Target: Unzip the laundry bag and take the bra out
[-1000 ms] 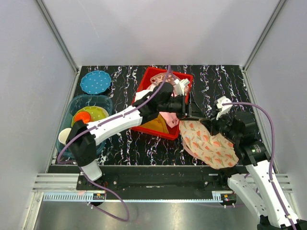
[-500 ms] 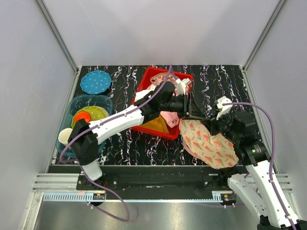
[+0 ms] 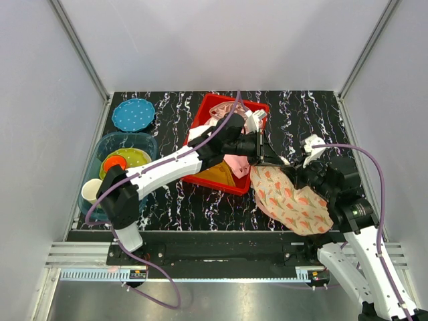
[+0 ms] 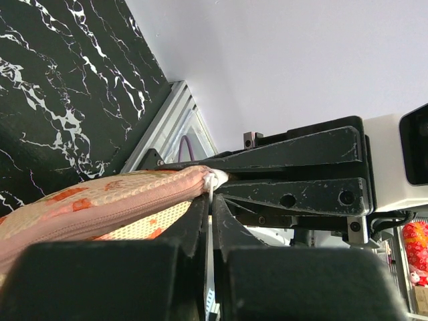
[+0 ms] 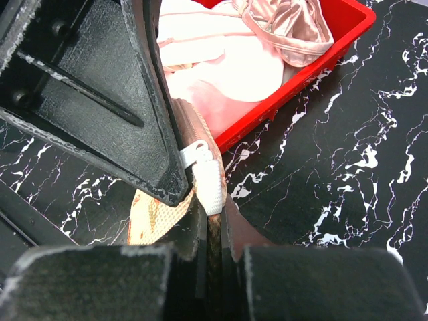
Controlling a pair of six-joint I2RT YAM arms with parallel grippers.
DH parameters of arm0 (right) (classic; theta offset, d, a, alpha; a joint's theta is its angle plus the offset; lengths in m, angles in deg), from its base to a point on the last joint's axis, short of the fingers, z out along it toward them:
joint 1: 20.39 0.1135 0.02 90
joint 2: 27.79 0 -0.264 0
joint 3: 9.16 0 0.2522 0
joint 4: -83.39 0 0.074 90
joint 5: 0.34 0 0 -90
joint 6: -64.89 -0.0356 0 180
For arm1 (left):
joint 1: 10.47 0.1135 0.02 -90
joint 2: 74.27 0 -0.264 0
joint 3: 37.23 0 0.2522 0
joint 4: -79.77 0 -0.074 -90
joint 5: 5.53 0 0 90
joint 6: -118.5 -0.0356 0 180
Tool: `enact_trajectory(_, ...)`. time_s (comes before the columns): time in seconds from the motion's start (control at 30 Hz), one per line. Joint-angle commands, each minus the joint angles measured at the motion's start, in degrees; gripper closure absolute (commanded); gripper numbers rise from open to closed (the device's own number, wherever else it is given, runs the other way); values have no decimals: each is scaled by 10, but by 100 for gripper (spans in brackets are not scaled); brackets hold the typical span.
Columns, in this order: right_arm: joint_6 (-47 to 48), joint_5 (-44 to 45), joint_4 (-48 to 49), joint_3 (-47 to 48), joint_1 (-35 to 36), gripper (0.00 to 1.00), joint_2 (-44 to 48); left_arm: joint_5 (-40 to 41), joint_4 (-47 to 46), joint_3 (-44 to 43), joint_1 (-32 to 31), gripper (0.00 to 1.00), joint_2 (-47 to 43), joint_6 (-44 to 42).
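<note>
The laundry bag (image 3: pixel 292 202), peach with red-orange flowers, hangs from my grippers over the black marbled table to the right of the red bin (image 3: pixel 262 110). My left gripper (image 3: pixel 269 159) reaches across the bin to the bag's far end. In the left wrist view it (image 4: pixel 211 200) is shut on the thin white zipper pull (image 4: pixel 213 184) beside the pink zipper seam (image 4: pixel 100 208). My right gripper (image 3: pixel 289 172) meets it from the right. In the right wrist view it (image 5: pixel 212 208) is shut on the bag's white ribbed end tab (image 5: pixel 212 187). The bra is out of view.
Pale pink and white garments (image 5: pixel 214 73) and a glossy pink item (image 5: pixel 287 23) lie in the red bin (image 5: pixel 334 41). At the left stand a blue tub (image 3: pixel 100 150) with dishes, a blue dotted plate (image 3: pixel 133 114) and a cup (image 3: pixel 90 190). Walls close three sides.
The left gripper's jaws, open a second ago, have closed on the zipper pull at the bag's end. The right gripper has kept its hold and barely moved.
</note>
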Motion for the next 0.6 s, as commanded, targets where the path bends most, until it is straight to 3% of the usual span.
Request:
enact_trajectory(0.0,7,-8,-7,14,1,100,10,-8,-17,-17,14,100,-18,-6)
enact_trajectory(0.33,24,59,-27,11,2,100,81,1,41,36,98,100,-90,-67)
enact_trajectory(0.57,0,101,9,-30,0,100,157,-49,72,35,134,100,-86,-120)
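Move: Just beside the right fingers, which hold the bag's zip end, the left fingers are already shut on the white zip pull. The laundry bag's left end hangs about 9 cm to the left hand's left, 3 back and 5 below; the red box's middle is some 17 cm left, 10 ahead and 20 below. From the right hand the zip pull lies about 3 cm ahead and 2 left, roughly level. Drawing the zip pull away from the bag's held end, the left hand starts slowly, then sweeps about 7 cm left and 4 forward towards the red box, fingers still shut on the pull. Later the right hand, keeping its pinch on the zip end, rises some 4 cm, easing back and right while its fingertips tilt up about 10 degrees. ##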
